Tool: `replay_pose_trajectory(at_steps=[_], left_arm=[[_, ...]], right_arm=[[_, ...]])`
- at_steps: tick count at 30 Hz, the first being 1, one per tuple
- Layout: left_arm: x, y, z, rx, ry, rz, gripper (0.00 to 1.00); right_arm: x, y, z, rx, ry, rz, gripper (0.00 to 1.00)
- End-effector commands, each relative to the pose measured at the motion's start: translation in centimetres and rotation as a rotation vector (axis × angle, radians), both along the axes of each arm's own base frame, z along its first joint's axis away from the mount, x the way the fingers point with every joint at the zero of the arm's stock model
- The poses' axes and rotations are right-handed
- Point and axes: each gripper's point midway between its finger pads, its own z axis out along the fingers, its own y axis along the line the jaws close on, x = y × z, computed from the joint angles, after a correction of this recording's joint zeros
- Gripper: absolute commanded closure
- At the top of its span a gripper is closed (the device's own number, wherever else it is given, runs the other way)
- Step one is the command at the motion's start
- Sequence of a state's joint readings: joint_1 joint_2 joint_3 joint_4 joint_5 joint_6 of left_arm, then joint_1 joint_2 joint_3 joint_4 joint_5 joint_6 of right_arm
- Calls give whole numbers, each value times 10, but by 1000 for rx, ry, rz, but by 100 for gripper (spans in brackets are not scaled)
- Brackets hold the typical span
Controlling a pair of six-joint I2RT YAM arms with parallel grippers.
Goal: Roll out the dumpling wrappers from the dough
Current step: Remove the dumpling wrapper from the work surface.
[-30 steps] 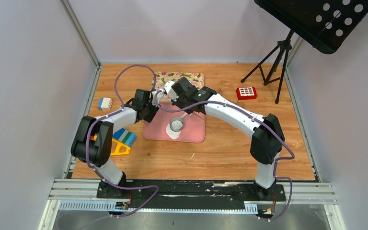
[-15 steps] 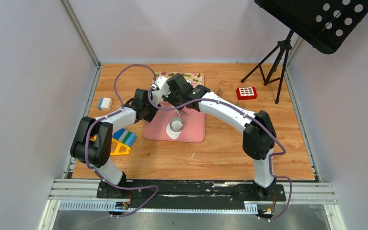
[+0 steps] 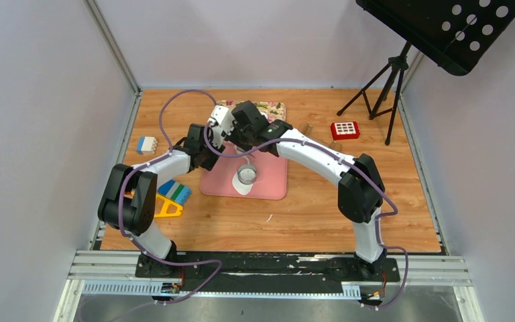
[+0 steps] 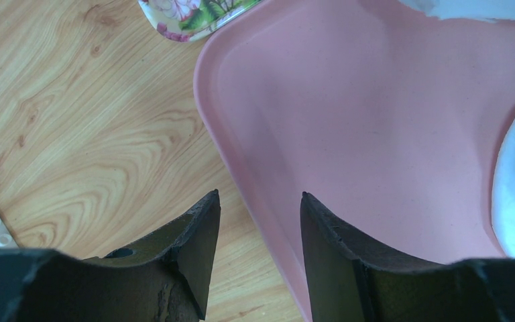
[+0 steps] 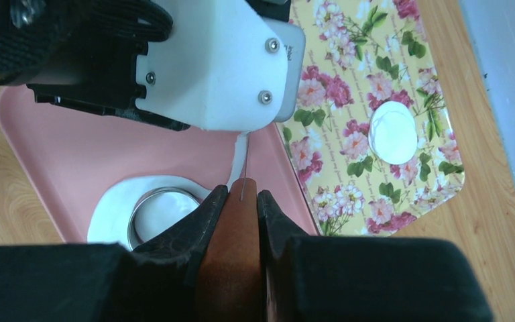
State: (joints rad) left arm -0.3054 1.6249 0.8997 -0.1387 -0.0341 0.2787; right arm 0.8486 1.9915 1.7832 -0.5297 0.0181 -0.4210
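Observation:
A white dough (image 3: 241,187) sheet lies on the pink mat (image 3: 271,182) with a metal ring cutter (image 3: 246,176) standing on it. One round dumpling wrapper (image 5: 393,132) rests on the floral tray (image 5: 335,80). My right gripper (image 5: 243,194) is shut on a brown-handled tool (image 5: 238,255) whose thin blade points past the dough (image 5: 110,208) and ring (image 5: 149,198); it hangs over the mat's far left part, close to my left wrist (image 5: 214,60). My left gripper (image 4: 260,194) is open and empty above the mat's (image 4: 375,121) left edge, with dough (image 4: 509,201) off to its right.
A red button box (image 3: 345,130) and a tripod stand (image 3: 382,87) are at the back right. A white and blue block (image 3: 147,144) and coloured blocks (image 3: 171,194) lie left of the mat. The floral tray (image 3: 271,107) touches the mat's far edge.
My right arm has swung left and back toward the floral tray, carrying the tool. The left arm and the ring have stayed put, but the dough's thin strip has swung left.

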Motion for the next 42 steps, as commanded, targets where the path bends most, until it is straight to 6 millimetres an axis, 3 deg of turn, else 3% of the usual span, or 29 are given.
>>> replay_pose_trajectory(at_steps=[1, 6, 13, 21, 28, 35, 42], left_arm=[[8, -6, 22, -32, -64, -9, 44], [10, -5, 27, -34, -76, 2, 44], [14, 1, 45, -36, -126, 21, 44], [25, 35, 83, -83, -202, 96, 44], [17, 51, 98, -87, -246, 106, 43], [7, 63, 114, -68, -296, 118, 43], [1, 59, 108, -98, -281, 112, 43]], right_arm=[[12, 13, 95, 191, -179, -1, 100], [21, 7, 97, 226, -215, -75, 100], [26, 10, 56, 242, -117, -120, 100], [25, 18, 34, 252, -47, -112, 100], [22, 30, 16, 262, 26, -92, 100], [0, 38, 14, 300, 131, -40, 100], [-23, 46, 18, 313, 206, 11, 100]])
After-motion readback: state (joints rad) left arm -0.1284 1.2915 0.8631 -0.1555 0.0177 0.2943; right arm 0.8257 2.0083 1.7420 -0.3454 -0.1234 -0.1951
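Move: The ring cutter, standing on the flattened dough, lies about 15 cm below my right hand, some 3 cm back and 2 cm right. On the floral tray the stack of wrappers is roughly 19 cm ahead of that hand and 6 cm right. From my open left hand, low over the pink tray's left rim, the cutter is about 13 cm right and level with it, and the coloured bricks are 10 cm left, 7 cm back. Keeping the spatula gripped with the dough scrap on its blade, I lift my right hand about 4 cm and a little forward, lower it as far again towards the pink tray, then ease left and slightly back, its left side rolling up some 15 degrees. Meanwhile my left hand, still open, rises about 10 cm and swings left away from the tray rim, its fingers tipping up. ##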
